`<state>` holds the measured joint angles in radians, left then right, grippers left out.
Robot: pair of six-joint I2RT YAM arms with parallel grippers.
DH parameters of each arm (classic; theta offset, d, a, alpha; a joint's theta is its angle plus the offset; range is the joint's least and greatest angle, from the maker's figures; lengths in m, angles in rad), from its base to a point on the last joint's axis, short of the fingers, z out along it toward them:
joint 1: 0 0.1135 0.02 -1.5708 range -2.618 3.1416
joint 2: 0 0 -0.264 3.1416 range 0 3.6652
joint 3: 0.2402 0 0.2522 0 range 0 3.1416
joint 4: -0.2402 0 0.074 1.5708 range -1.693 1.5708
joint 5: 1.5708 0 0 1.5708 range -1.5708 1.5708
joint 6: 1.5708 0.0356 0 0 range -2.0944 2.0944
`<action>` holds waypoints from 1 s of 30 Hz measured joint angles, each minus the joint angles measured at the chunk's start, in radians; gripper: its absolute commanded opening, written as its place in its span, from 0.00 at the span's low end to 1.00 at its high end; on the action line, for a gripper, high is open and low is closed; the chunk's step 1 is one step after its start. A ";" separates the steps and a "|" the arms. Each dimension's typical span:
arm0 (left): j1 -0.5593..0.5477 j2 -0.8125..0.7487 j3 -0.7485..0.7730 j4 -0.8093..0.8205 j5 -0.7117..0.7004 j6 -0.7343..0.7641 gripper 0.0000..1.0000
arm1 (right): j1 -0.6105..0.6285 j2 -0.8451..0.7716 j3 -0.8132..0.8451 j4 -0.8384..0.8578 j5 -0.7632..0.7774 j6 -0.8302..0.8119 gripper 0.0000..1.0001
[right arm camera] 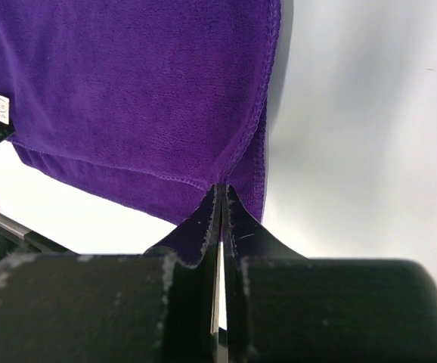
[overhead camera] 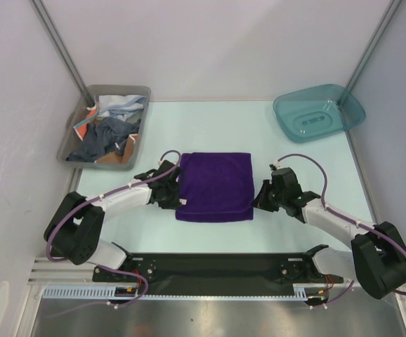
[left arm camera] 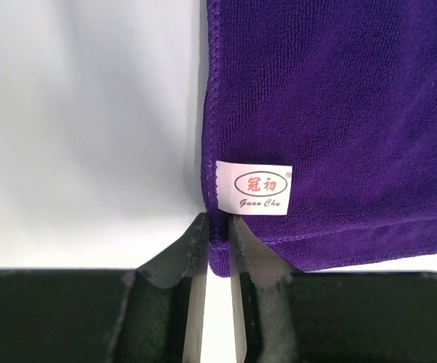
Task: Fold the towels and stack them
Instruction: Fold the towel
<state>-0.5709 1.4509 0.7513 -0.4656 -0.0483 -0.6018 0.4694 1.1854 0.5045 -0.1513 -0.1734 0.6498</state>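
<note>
A deep purple towel point(overhead camera: 215, 186) lies folded into a rectangle at the middle of the table. My left gripper point(overhead camera: 177, 203) is at its near-left corner. In the left wrist view the gripper point(left arm camera: 217, 221) is closing on the thick folded corner of the towel point(left arm camera: 339, 113), just below a white label point(left arm camera: 254, 187). My right gripper point(overhead camera: 256, 199) is at the towel's right edge. In the right wrist view the gripper point(right arm camera: 223, 189) is shut on the hem of the towel point(right arm camera: 128, 91), near its front corner. More towels point(overhead camera: 108, 133), dark grey-blue, orange-red and pale, lie crumpled in a bin.
The grey bin point(overhead camera: 119, 89) holding the loose towels stands at the back left. A teal translucent bin point(overhead camera: 350, 105) stands at the back right. White walls and two slanted metal posts close in the table's back and sides.
</note>
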 measured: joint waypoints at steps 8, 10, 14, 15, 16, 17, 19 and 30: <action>0.000 -0.006 0.006 -0.016 -0.001 0.000 0.25 | 0.000 0.004 -0.007 0.008 0.000 0.000 0.00; 0.000 -0.006 0.006 -0.016 -0.001 0.000 0.22 | 0.000 0.005 -0.007 0.008 0.000 0.000 0.00; -0.001 -0.006 0.007 -0.016 -0.001 0.000 0.20 | 0.000 0.005 -0.010 0.010 0.000 0.000 0.00; -0.001 -0.006 0.007 -0.016 -0.001 0.000 0.20 | 0.000 0.005 -0.011 0.012 -0.001 0.000 0.00; -0.001 -0.006 0.007 -0.016 -0.001 0.000 0.19 | 0.000 0.005 -0.013 0.012 -0.001 0.000 0.00; -0.002 -0.006 0.007 -0.016 -0.001 0.000 0.18 | 0.000 0.005 -0.014 0.013 -0.001 0.000 0.00; -0.003 -0.006 0.007 -0.016 -0.001 -0.001 0.12 | 0.000 0.005 -0.015 0.013 -0.001 0.000 0.00; -0.003 -0.012 0.061 -0.066 -0.020 -0.001 0.00 | 0.000 0.005 0.000 -0.019 0.000 -0.021 0.00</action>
<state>-0.5739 1.4391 0.8124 -0.5312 -0.0685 -0.6025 0.4694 1.1900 0.5045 -0.1699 -0.1738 0.6289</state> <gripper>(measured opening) 0.010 0.010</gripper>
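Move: The left fingers already straddle the towel's upper-layer near-left corner, which lies right at their tips. Its white label is about 1 cm ahead and 2 cm to the right, and the lower layer's near-left corner some 3 cm back. The far-left corner of the fold is about 14 cm ahead. The right hand already pinches the near-right corner; the towel's far-right corner lies roughly 15 cm ahead of it, and the label about 19 cm to its left and 1 cm ahead. Nearly still at first, the left hand closes its slightly parted fingers onto the towel's upper edge beside the label, pinching the near-left corner. Then it starts upward, rising about 1.5 cm with a slight creep forward, its wrist angle unchanged. The right hand stays almost in place and keeps its shut grip on the near-right corner. ##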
